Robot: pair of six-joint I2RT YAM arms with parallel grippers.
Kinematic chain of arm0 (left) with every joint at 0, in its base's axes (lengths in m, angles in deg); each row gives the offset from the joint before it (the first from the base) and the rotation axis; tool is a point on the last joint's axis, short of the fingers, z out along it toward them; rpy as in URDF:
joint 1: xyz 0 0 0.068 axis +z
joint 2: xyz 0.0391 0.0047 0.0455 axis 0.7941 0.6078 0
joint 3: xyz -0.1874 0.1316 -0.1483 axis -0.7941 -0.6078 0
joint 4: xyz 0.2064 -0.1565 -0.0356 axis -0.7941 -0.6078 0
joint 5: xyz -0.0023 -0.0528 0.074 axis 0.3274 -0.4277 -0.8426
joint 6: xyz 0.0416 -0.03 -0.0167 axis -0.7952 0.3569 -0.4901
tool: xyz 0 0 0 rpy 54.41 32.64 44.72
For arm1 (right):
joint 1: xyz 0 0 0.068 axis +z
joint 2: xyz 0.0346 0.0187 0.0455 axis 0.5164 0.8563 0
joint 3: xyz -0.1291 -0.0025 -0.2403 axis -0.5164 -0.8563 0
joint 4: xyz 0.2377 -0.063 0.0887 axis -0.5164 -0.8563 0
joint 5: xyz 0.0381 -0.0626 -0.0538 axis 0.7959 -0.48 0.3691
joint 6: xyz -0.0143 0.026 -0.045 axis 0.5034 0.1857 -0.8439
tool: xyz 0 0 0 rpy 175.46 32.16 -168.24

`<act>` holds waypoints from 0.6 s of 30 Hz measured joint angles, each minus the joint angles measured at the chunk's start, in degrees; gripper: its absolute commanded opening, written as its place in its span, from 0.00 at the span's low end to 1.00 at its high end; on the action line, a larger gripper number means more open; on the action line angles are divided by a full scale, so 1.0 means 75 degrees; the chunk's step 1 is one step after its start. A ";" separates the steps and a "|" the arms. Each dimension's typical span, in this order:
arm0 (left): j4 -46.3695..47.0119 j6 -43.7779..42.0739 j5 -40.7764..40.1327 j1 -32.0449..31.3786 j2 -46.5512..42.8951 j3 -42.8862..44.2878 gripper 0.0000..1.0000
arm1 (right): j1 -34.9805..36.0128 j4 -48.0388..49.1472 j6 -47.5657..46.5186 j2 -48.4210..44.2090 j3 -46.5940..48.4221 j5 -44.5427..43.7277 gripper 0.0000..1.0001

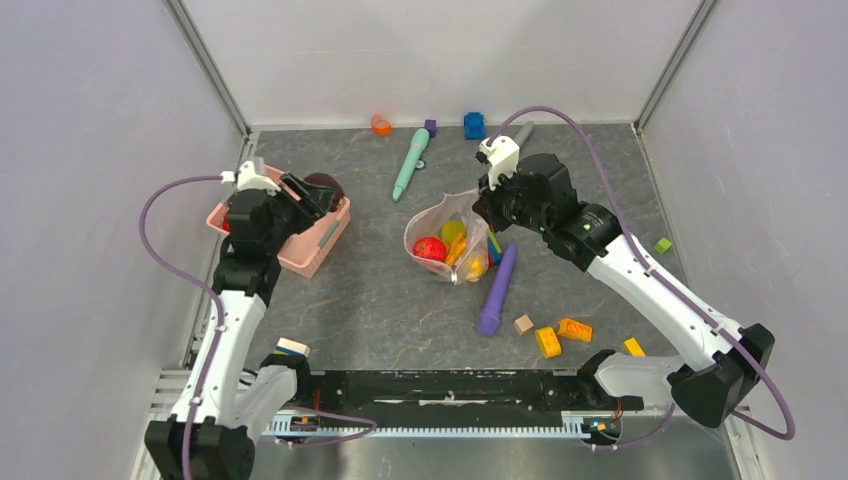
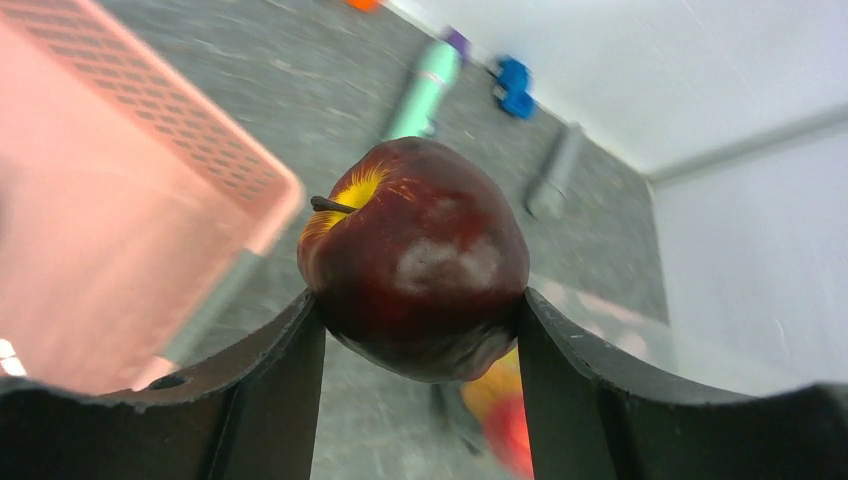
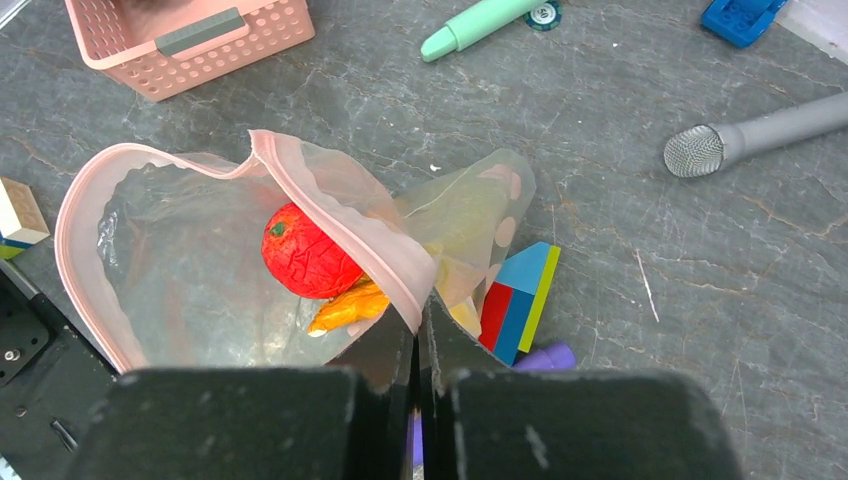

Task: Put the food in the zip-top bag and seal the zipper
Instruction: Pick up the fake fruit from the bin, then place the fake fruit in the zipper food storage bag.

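My left gripper (image 2: 420,320) is shut on a dark maroon apple (image 2: 415,255) and holds it above the right rim of the pink basket (image 1: 318,243); it shows in the top view too (image 1: 322,190). My right gripper (image 3: 422,330) is shut on the pink rim strip of the zip-top bag (image 3: 330,200) and holds the mouth open. The bag (image 1: 425,228) stands mid-table. Inside lie a red wrinkled fruit (image 3: 305,252) and an orange-yellow piece (image 3: 345,308); the top view also shows a yellow-green one (image 1: 453,230). I see no slider tab.
A multicoloured block (image 3: 518,300) and a purple stick (image 1: 498,288) lie against the bag's right side. A teal stick (image 1: 410,163), grey microphone (image 3: 745,135), blue block (image 1: 474,125) and orange piece (image 1: 381,124) lie at the back. Yellow and tan blocks (image 1: 560,333) lie front right.
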 measured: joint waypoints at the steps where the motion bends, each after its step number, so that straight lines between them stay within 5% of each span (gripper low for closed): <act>1: -0.0105 -0.0009 0.0093 -0.0280 -0.0114 0.0055 0.07 | 0.0000 0.0012 0.0003 -0.0006 -0.0015 0.0026 0.00; 7: -0.0688 -0.0227 0.0428 -0.1883 -0.0525 0.0597 0.04 | 0.0000 0.0050 0.0032 -0.0029 -0.0076 0.0154 0.00; 18: -0.0752 -0.0720 0.1043 -0.3509 -0.0423 0.1364 0.07 | 0.0000 0.0050 0.0067 -0.0029 -0.0076 0.0277 0.00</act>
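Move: The open bag's mouth lies about 25 cm to the left hand's right, 6 cm back and 8 cm below it. The bin is some 16 cm to that hand's left, 7 cm farther out and 21 cm down; the green microphone is about 19 cm right, 19 ahead, the purple one 39 right, 9 back, both some 23 below. From the right hand, the bag's mouth is roughly 8 cm left, 2 back and 10 below. Still gripping the dark apple between its fingertips, the left hand swings it away from the bin towards the open bag: about 15 cm to the right, drawing back and rising roughly 8 cm each, while the wrist turns some 35 degrees clockwise. The right hand keeps its pinch on the bag's rim and stays practically in place. ##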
